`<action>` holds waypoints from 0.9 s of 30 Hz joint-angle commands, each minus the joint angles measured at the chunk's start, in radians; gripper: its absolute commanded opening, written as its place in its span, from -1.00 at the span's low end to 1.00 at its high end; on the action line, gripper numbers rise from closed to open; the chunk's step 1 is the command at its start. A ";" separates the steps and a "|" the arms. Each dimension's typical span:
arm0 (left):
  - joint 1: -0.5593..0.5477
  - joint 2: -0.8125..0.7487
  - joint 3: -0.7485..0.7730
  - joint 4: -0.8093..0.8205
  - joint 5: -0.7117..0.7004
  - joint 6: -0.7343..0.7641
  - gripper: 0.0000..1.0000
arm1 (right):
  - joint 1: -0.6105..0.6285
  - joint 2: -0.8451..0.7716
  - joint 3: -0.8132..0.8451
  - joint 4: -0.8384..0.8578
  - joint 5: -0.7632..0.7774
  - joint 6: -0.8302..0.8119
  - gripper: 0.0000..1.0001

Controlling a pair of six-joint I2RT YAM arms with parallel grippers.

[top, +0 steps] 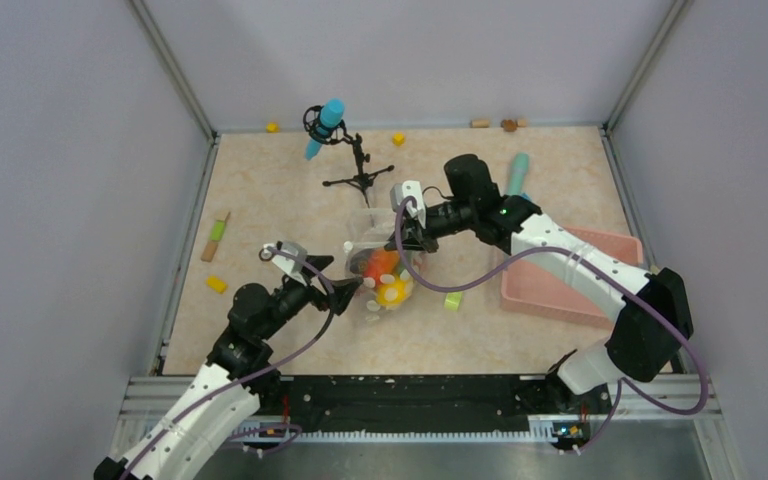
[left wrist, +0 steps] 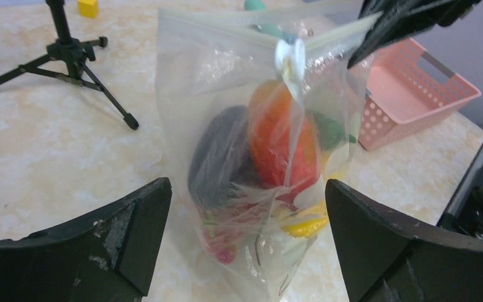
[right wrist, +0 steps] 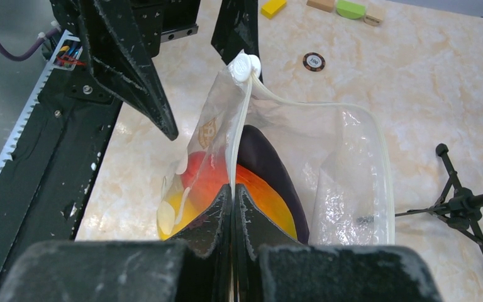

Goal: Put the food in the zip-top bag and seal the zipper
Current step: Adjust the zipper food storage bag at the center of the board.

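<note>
The zip-top bag (top: pixel 385 262) stands mid-table, held up by its top edge. It holds the food: an orange-red piece (left wrist: pixel 283 138), a dark purple piece (left wrist: pixel 217 157), a yellow piece (left wrist: pixel 305 226) and a green piece (left wrist: pixel 330 129). My right gripper (right wrist: pixel 233 192) is shut on the white zipper (right wrist: pixel 239 126), below the white slider (right wrist: pixel 244 66). Part of the bag's rim (right wrist: pixel 377 145) curves open toward the tripod. My left gripper (left wrist: pixel 246 185) is open, its fingers either side of the bag's lower part and apart from it. It sits just left of the bag in the top view (top: pixel 345 290).
A pink lattice basket (top: pixel 570 275) lies right of the bag. A black tripod with a blue microphone (top: pixel 360 170) stands behind it. A lime-green cylinder (top: pixel 453 300), yellow blocks (top: pixel 217 284), a green-and-wood stick (top: pixel 216 235) and a teal object (top: pixel 517 172) lie around.
</note>
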 commanded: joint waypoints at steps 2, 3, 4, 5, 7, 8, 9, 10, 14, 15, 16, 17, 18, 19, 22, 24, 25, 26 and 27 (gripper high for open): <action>-0.002 0.026 -0.011 0.186 -0.139 -0.049 0.95 | 0.006 0.006 0.014 0.031 -0.014 -0.025 -1.00; -0.001 0.043 -0.004 0.190 -0.145 -0.050 0.94 | 0.007 0.007 0.016 0.031 -0.012 -0.026 -1.00; -0.001 0.060 0.003 0.201 -0.141 -0.050 0.94 | 0.007 0.010 0.016 0.031 -0.011 -0.025 -1.00; -0.001 0.077 0.009 0.213 -0.130 -0.048 0.94 | 0.007 0.012 0.017 0.031 -0.009 -0.026 -1.00; -0.001 0.115 0.018 0.240 -0.113 -0.043 0.92 | 0.007 0.019 0.020 0.031 0.000 -0.025 -1.00; -0.001 0.129 0.021 0.253 -0.112 -0.042 0.87 | 0.007 0.021 0.022 0.032 0.003 -0.025 -1.00; -0.002 0.141 0.024 0.267 -0.115 -0.041 0.79 | 0.006 0.023 0.022 0.032 0.004 -0.025 -1.00; -0.001 0.150 0.023 0.280 -0.121 -0.042 0.73 | 0.006 0.025 0.022 0.032 0.003 -0.026 -1.00; -0.002 0.169 0.005 0.356 -0.107 -0.047 0.55 | 0.006 0.036 0.025 0.038 0.003 -0.025 -1.00; 0.000 0.172 -0.002 0.377 -0.094 -0.046 0.54 | 0.006 0.041 0.029 0.038 0.006 -0.021 -1.00; 0.000 0.173 -0.005 0.394 -0.084 -0.046 0.54 | 0.007 0.045 0.031 0.038 0.009 -0.020 -1.00; -0.001 0.176 -0.006 0.405 -0.074 -0.045 0.53 | 0.006 0.048 0.033 0.039 0.012 -0.018 -1.00; 0.000 0.178 -0.007 0.412 -0.063 -0.043 0.50 | 0.005 0.049 0.034 0.038 0.014 -0.016 -1.00; 0.000 0.181 -0.008 0.421 -0.056 -0.043 0.44 | 0.005 0.051 0.036 0.038 0.015 -0.014 -1.00; 0.000 0.198 -0.010 0.444 -0.048 -0.040 0.20 | 0.006 0.052 0.037 0.038 0.014 -0.011 -1.00; 0.000 0.213 -0.018 0.469 -0.057 -0.048 0.01 | 0.006 0.051 0.036 0.039 0.013 -0.010 -1.00; 0.001 0.218 -0.025 0.481 -0.049 -0.049 -0.02 | 0.006 0.050 0.038 0.039 0.013 -0.008 -1.00; 0.000 0.222 -0.033 0.494 -0.044 -0.052 -0.03 | 0.005 0.050 0.039 0.040 0.012 -0.006 -1.00; -0.001 0.226 -0.043 0.512 -0.036 -0.057 -0.04 | 0.005 0.050 0.040 0.040 0.009 -0.002 -1.00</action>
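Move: From the open left gripper, the white slider at the bag's near-left corner is about 4 cm ahead, 2 cm right and 5 cm up. The food in the bag sits some 7 cm to this hand's right, level with it fore and aft, and 10 cm lower; the tripod is roughly 19 cm ahead, 3 cm right, its feet on the board. From the right gripper, already pinching the bag's rim, the slider is about 7 cm left, neither ahead nor back and near its own height. Bring the left gripper forward about 3 cm to the bag's slider corner, then raise it some 3 cm, tipping the fingertips up slightly. Meanwhile close the wide-open fingers to about half, one on each side of the corner just short of a pinch. Keep the right gripper shut on the rim and lower it about 2 cm, easing slightly forward. ##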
